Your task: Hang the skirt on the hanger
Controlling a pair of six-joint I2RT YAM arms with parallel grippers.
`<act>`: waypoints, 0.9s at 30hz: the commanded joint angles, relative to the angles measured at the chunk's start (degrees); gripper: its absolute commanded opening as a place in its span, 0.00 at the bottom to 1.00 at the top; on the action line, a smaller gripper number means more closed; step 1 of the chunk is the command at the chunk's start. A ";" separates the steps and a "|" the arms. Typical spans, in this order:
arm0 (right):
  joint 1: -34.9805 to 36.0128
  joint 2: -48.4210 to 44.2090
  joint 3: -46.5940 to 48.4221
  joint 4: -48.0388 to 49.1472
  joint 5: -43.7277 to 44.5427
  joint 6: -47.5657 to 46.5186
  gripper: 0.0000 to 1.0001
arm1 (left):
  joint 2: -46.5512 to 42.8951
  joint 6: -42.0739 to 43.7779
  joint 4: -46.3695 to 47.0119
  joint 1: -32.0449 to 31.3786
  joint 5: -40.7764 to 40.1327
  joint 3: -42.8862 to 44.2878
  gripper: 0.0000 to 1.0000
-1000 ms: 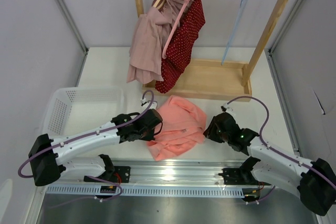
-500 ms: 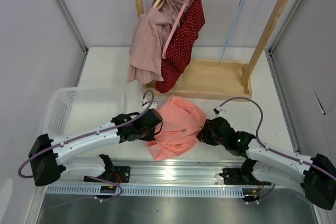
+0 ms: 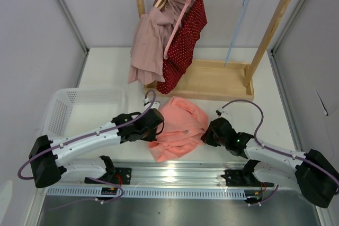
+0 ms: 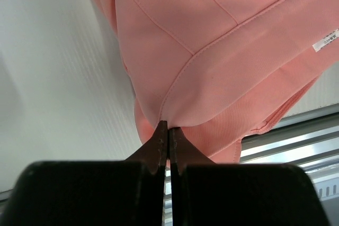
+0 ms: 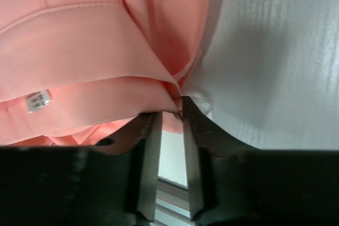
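Note:
The salmon-pink skirt (image 3: 180, 125) lies crumpled on the white table between my two arms. My left gripper (image 3: 157, 125) is at its left edge. In the left wrist view that gripper (image 4: 168, 130) is shut, pinching the hem of the skirt (image 4: 212, 51) at its tips. My right gripper (image 3: 206, 133) is at the skirt's right edge. In the right wrist view its jaws (image 5: 172, 114) stand a narrow gap apart, with a fold of the skirt (image 5: 95, 51) lying at the fingertips. The light-blue hanger (image 3: 237, 22) hangs bare at the right of the rail.
A wooden rack (image 3: 212, 80) stands at the back. On its left hang a mauve garment (image 3: 151, 41) and a dark red dotted garment (image 3: 185, 41) on a pink hanger (image 3: 180, 19). A white basket (image 3: 79, 104) sits at the left. A metal rail runs along the near edge.
My right gripper has slid left up to the skirt's right edge and its jaws have narrowed. The left gripper and the skirt have stayed put.

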 commanded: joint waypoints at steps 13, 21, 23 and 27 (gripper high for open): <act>-8.86 -11.59 35.89 -27.19 6.28 -18.90 0.00 | 4.41 14.39 -15.01 2.07 -6.01 42.80 0.00; -16.96 -2.98 63.26 -31.61 4.61 -33.23 0.00 | 15.22 20.89 -19.94 10.68 -4.70 75.41 0.00; -18.37 -0.87 68.01 -32.57 3.82 -35.86 0.00 | 17.42 21.25 -21.17 12.26 -3.04 81.66 0.00; -20.39 3.70 76.72 -35.65 0.84 -37.11 0.00 | 15.77 20.55 -19.94 14.03 -1.36 79.66 0.00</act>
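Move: The left hand already pinches the salmon skirt's left waist corner; the blue hanger's near end is about 20 cm ahead, 25 right and 35 up from it. The dotted skirt hangs some 22 cm ahead, 9 right and 30 up. For the right hand, the skirt's right waist corner lies right between the still partly open fingers, the skirt's bulk 10 cm left and 4 ahead, and that hanger end 20 cm ahead, 5 right and 42 up. Steeply up and more gently forward, both arms raise the skirt by its waist: the right fingers first close and pinch its right waist corner, while the left keep their hold. The hands climb about 40 cm, swinging from pointing down to nearly level, and ease off in front of the hanging garments and blue hanger. The right also drifts outward to its right, spreading the waistband. ##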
